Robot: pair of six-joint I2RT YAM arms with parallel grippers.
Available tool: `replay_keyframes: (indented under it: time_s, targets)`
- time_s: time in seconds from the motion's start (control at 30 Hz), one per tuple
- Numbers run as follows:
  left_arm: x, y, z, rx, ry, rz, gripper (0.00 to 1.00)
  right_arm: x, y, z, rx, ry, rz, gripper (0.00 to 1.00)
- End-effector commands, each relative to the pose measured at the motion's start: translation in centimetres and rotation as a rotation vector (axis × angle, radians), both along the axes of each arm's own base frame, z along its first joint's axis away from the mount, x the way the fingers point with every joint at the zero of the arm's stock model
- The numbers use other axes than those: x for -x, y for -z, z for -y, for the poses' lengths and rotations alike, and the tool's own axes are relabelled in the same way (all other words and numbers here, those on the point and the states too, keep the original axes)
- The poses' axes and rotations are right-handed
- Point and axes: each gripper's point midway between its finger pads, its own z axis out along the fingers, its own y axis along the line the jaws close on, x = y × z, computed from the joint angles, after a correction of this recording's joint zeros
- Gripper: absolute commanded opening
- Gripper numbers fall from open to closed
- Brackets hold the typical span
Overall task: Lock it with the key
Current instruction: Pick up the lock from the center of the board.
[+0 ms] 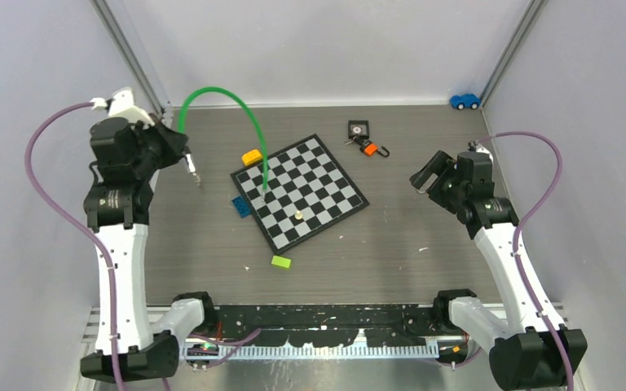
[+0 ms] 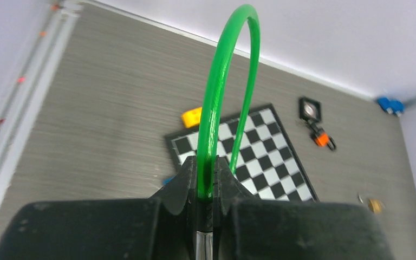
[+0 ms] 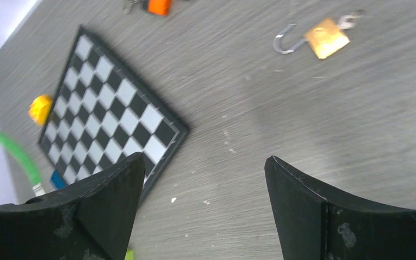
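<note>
A brass padlock [image 3: 325, 38] with its shackle open lies on the table, ahead of my right gripper [image 3: 203, 162]; it also shows in the left wrist view [image 2: 375, 205]. In the top view it is hidden under the right gripper [image 1: 424, 175], which is open and empty above the table. A small silver part sticks out of the padlock's right side; I cannot tell if it is the key. An orange padlock with a black shackle [image 1: 369, 149] lies at the back. My left gripper [image 1: 181, 147] is shut on a green tube [image 2: 216, 103] that arcs over to the checkerboard [image 1: 310, 183].
A black square item [image 1: 358, 129] lies beside the orange padlock. A yellow block [image 1: 251, 157], a blue block [image 1: 240, 206] and a lime block [image 1: 280, 261] lie around the board. A small brass piece [image 1: 299, 215] sits on it. A blue toy car [image 1: 464, 101] is at the far right corner.
</note>
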Motion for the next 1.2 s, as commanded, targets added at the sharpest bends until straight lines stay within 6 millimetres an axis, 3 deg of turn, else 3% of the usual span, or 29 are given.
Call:
replay_keyframes:
  time_s: [0.0,0.1,0.2,0.37,0.5,0.67,0.8,0.9,1.17]
  targets:
    - [-0.6,-4.6,5.3,-0.011,0.154,0.136,0.0,-1.0,-4.0,-4.5,-0.13,-0.239,0.196,0.87]
    - [-1.1,-4.7,8.8,-0.031,0.229,0.138,0.0,-0.8,-5.5,-6.7,-0.221,-0.343,0.259,0.87]
    - [-1.8,-4.6,12.0,-0.067,0.266,0.135,0.0,-0.6,-5.8,-8.2,-0.297,-0.404,0.274,0.87]
    - [-2.2,-4.8,17.8,-0.109,0.363,0.141,0.0,-0.3,-4.7,-10.9,-0.413,-0.443,0.266,0.89]
    - [-2.7,-5.7,20.3,-0.125,0.395,0.159,0.0,0.0,-3.6,-13.8,-0.458,-0.445,0.274,0.89]
    - [-3.0,-6.3,22.5,-0.137,0.432,0.171,0.0,0.2,-1.3,-16.6,-0.489,-0.412,0.229,0.89]
    - [-3.0,-6.3,23.9,-0.156,0.454,0.171,0.0,0.4,1.1,-16.7,-0.493,-0.363,0.174,0.88]
    - [-2.9,-6.3,24.4,-0.164,0.462,0.174,0.0,0.3,2.0,-16.9,-0.5,-0.348,0.173,0.88]
    - [-2.7,-6.9,24.9,-0.159,0.467,0.188,0.0,-1.3,3.6,-19.5,-0.541,-0.372,0.191,0.85]
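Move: The green lock's free end hangs over the board about 43 cm to the right hand's left, some 3 cm back and 9 cm lower. From that hand the chessboard's middle is about 33 cm left, 7 ahead and 19 below; the pawn is about 34 left, level and 17 below. From the left hand, already gripping the other end, the board's middle lies some 28 cm right, 6 ahead and 38 below, the yellow block about 12 right and 17 ahead. The green lock, still pinched near its keyed end, is swept about 25 cm right at nearly constant height to over the board, the left hand turning some 30 degrees clockwise. The wide-open right hand comes about 18 cm left to meet the hanging free end, rising slightly, then sinking to 5 cm below its start, rolling left side up and turning counter-clockwise. ##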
